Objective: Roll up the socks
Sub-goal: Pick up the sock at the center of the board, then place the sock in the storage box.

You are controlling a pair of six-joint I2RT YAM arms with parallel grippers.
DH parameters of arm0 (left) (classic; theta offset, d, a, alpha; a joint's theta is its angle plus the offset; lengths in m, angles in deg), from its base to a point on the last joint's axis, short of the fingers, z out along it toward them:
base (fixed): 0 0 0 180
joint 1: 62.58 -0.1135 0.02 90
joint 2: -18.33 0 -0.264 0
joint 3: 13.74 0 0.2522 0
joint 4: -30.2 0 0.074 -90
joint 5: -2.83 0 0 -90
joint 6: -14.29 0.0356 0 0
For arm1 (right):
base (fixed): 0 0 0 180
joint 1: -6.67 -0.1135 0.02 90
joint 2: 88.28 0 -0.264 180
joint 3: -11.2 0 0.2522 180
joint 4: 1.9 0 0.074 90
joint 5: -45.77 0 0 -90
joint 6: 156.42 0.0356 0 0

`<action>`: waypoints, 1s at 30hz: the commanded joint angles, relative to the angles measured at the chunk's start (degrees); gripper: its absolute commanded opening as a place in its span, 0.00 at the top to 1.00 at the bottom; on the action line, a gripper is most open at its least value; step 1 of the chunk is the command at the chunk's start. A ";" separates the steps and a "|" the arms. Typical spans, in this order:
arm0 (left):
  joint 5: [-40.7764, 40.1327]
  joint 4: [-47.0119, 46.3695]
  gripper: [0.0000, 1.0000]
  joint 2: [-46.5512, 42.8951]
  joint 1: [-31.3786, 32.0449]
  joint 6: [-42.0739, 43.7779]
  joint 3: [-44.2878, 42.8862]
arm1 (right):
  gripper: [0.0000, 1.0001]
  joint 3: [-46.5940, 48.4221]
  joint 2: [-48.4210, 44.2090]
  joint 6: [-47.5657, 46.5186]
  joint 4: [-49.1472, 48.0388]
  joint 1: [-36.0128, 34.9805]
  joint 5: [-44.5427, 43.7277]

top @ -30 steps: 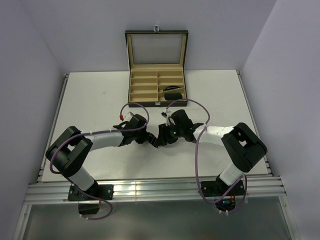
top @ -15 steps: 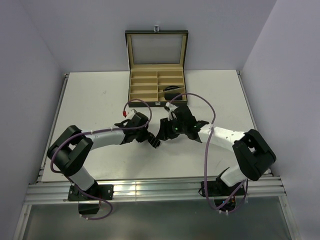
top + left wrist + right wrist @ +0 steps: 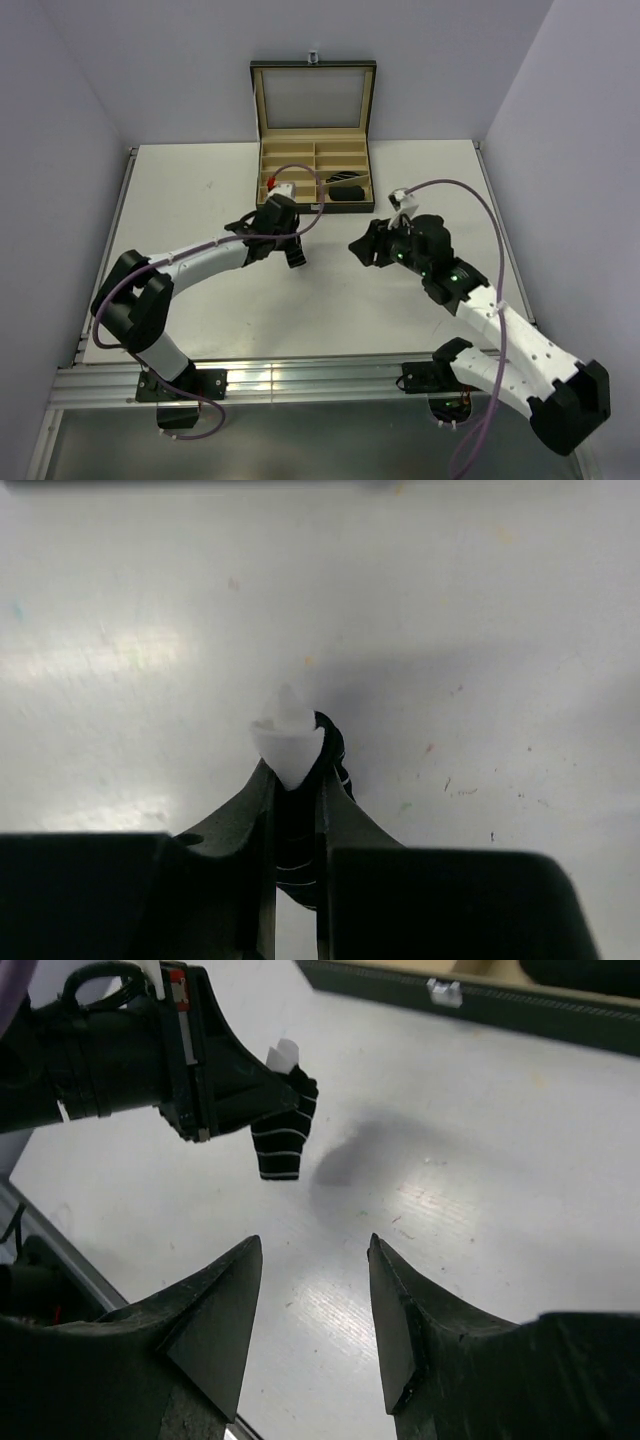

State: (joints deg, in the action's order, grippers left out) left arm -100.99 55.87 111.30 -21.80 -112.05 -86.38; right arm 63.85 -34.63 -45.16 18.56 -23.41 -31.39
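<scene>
A black sock with thin white stripes (image 3: 279,1144) hangs folded from my left gripper (image 3: 296,1088), which is shut on it above the table. In the left wrist view the sock (image 3: 296,852) fills the narrow gap between the fingers of the left gripper (image 3: 296,778), and a white tag sticks out at the tips. From above, this sock (image 3: 296,260) is left of the table's middle. My right gripper (image 3: 362,248) stands open and empty to its right, well apart from it. In the right wrist view nothing lies between the fingers of the right gripper (image 3: 313,1244). Dark rolled socks (image 3: 347,190) lie in the box.
The open black box with tan compartments (image 3: 290,170) stands at the table's far edge, its lid upright; its front wall (image 3: 480,1005) shows at the top of the right wrist view. The white table (image 3: 200,200) carries nothing else that I can see.
The two grippers were close together at the sock. Now the right arm has drawn back to the right, and the left gripper has carried the sock farther toward the box.
</scene>
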 commanded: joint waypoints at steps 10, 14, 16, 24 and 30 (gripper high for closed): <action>18.81 -5.49 1.00 1.77 -11.84 47.11 -16.70 | 0.31 2.24 -18.56 -4.82 12.81 2.49 -19.07; 23.66 -3.47 1.00 6.08 -13.35 56.71 -23.12 | 0.26 1.80 -22.17 -5.17 14.22 2.49 -23.03; 25.25 -3.37 1.00 8.19 -13.53 60.92 -26.02 | 0.20 1.10 -23.32 -4.82 14.22 2.49 -24.70; 32.18 -11.37 1.00 12.23 -15.72 71.48 -24.71 | 0.07 -1.01 -26.93 -4.64 13.60 2.49 -29.27; 36.05 -11.37 1.00 15.13 -18.44 74.83 -24.89 | 0.05 -1.01 -26.49 -3.94 14.31 2.49 -29.98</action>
State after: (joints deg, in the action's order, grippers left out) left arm -70.02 47.17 125.31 -38.53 -41.73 -110.13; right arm 63.18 -61.21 -49.34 32.79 -21.29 -59.48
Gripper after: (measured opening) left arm 0.160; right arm 0.943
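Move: The left hand already pinches the rolled striped sock. The box's front-left compartment lies about 14 cm ahead of that hand, 3 cm to its left and 5 cm lower. In the box, the black rolled sock lies some 15 cm ahead and 12 cm right of the left hand, the stored striped roll about 21 cm ahead and 12 cm right, both about 5 cm lower. From the empty right hand, that compartment is about 21 cm ahead, 17 cm left and 16 cm below. Forward and up, the left hand carries the pinched sock from the open table to the box's front-left part, about 16 cm farther out; it climbs roughly 11 cm, then sinks a little, while turning clockwise and tipping its fingers up. The right hand withdraws rightward and up, away from the held sock, turning clockwise and opening its fingers wide. ##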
